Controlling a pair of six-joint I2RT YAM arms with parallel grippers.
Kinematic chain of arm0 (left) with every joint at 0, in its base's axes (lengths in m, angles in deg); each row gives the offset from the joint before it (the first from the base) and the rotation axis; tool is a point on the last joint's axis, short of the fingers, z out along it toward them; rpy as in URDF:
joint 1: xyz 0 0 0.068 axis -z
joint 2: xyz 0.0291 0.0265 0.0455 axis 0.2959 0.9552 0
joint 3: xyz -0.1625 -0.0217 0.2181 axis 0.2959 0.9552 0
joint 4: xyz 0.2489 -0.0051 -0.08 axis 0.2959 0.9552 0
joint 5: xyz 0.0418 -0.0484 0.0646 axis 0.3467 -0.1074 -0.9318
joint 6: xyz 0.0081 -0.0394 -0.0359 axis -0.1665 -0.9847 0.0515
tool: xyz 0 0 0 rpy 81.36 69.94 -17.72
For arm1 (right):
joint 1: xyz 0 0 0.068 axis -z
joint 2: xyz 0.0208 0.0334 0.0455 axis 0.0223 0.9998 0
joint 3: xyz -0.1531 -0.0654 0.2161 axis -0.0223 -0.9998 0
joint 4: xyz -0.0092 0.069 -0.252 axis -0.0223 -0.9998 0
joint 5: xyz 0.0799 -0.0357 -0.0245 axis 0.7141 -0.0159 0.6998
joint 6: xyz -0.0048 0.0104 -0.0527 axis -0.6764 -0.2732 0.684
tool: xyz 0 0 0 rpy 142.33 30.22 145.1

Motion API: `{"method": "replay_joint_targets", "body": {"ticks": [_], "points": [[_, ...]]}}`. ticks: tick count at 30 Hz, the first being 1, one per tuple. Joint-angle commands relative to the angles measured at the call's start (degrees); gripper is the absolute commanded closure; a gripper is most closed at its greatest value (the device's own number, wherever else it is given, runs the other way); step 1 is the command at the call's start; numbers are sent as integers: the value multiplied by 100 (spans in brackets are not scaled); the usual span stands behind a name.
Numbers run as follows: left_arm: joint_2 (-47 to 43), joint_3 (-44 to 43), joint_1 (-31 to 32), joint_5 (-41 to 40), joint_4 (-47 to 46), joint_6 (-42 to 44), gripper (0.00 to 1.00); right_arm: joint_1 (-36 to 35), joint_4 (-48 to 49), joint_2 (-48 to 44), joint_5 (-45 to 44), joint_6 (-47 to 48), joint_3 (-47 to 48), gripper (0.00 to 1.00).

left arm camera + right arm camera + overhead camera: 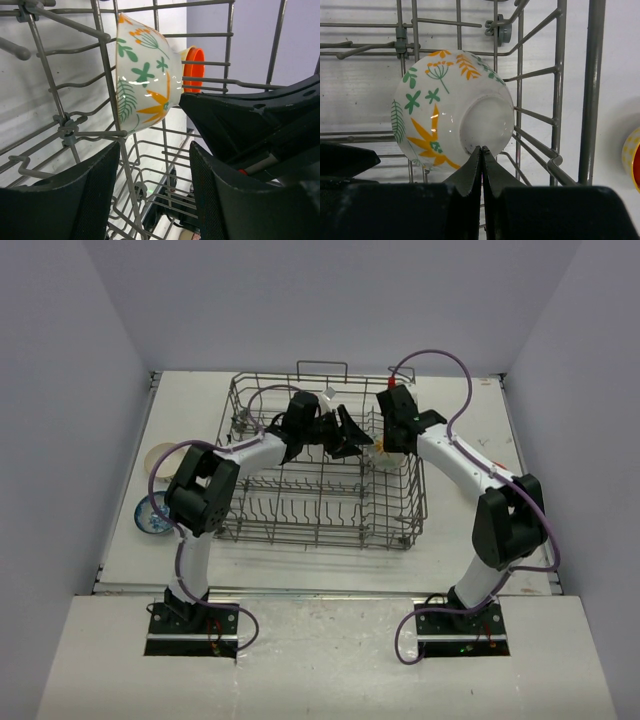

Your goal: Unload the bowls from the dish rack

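Observation:
The grey wire dish rack (300, 502) stands mid-table. One white bowl with green and orange leaf patterns (142, 75) leans on its side against the tines at the rack's right end (383, 453). My left gripper (154, 167) is open inside the rack, just short of this bowl, with only a rack wire between its fingers. My right gripper (481, 152) is shut with nothing in it, and its tips touch the bowl's (452, 112) white base. Outside the rack, a pale yellow bowl (160, 455) and a blue-patterned bowl (153, 513) sit on the table to the left.
A bowl with an orange inside (194, 70) lies just beyond the rack's right wall, also at the edge of the right wrist view (632, 157). Rack tines and side wires (555, 125) crowd both grippers. The two arms meet close together over the rack's right end.

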Motion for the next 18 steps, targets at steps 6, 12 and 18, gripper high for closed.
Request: {"method": "replay_joint_targets", "body": {"ticks": [6, 12, 18], "points": [[50, -71, 71, 10, -45, 121, 40, -107, -865, 82, 558, -12, 931, 95], [121, -89, 132, -77, -221, 130, 39, -115, -1252, -234, 559, 23, 1616, 77], [332, -124, 264, -112, -441, 112, 38, 34, -1736, -506, 268, 58, 1995, 58]]}}
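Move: The flowered bowl lies tipped in the rack between the two hands, its foot facing right: from the right hand its middle is about 4 cm left, 1 cm ahead and 3 cm below, and from the left hand some 5 cm right, 1 cm ahead and 3 cm below. The rack's right side wall stands roughly 5 cm right of the right hand, level with it; the orange bowl sits outside on the table, around 19 cm right, 8 cm back and 11 cm lower. The shut fingertips of the right hand come free of the bowl's foot and rise about 9 cm above the rack, veering roughly 2 cm left, the fingers parting to under half open on the way up. The left hand, its fingers still open, stays beside the rim, then late on eases barely 2 cm right and down towards the bowl. ##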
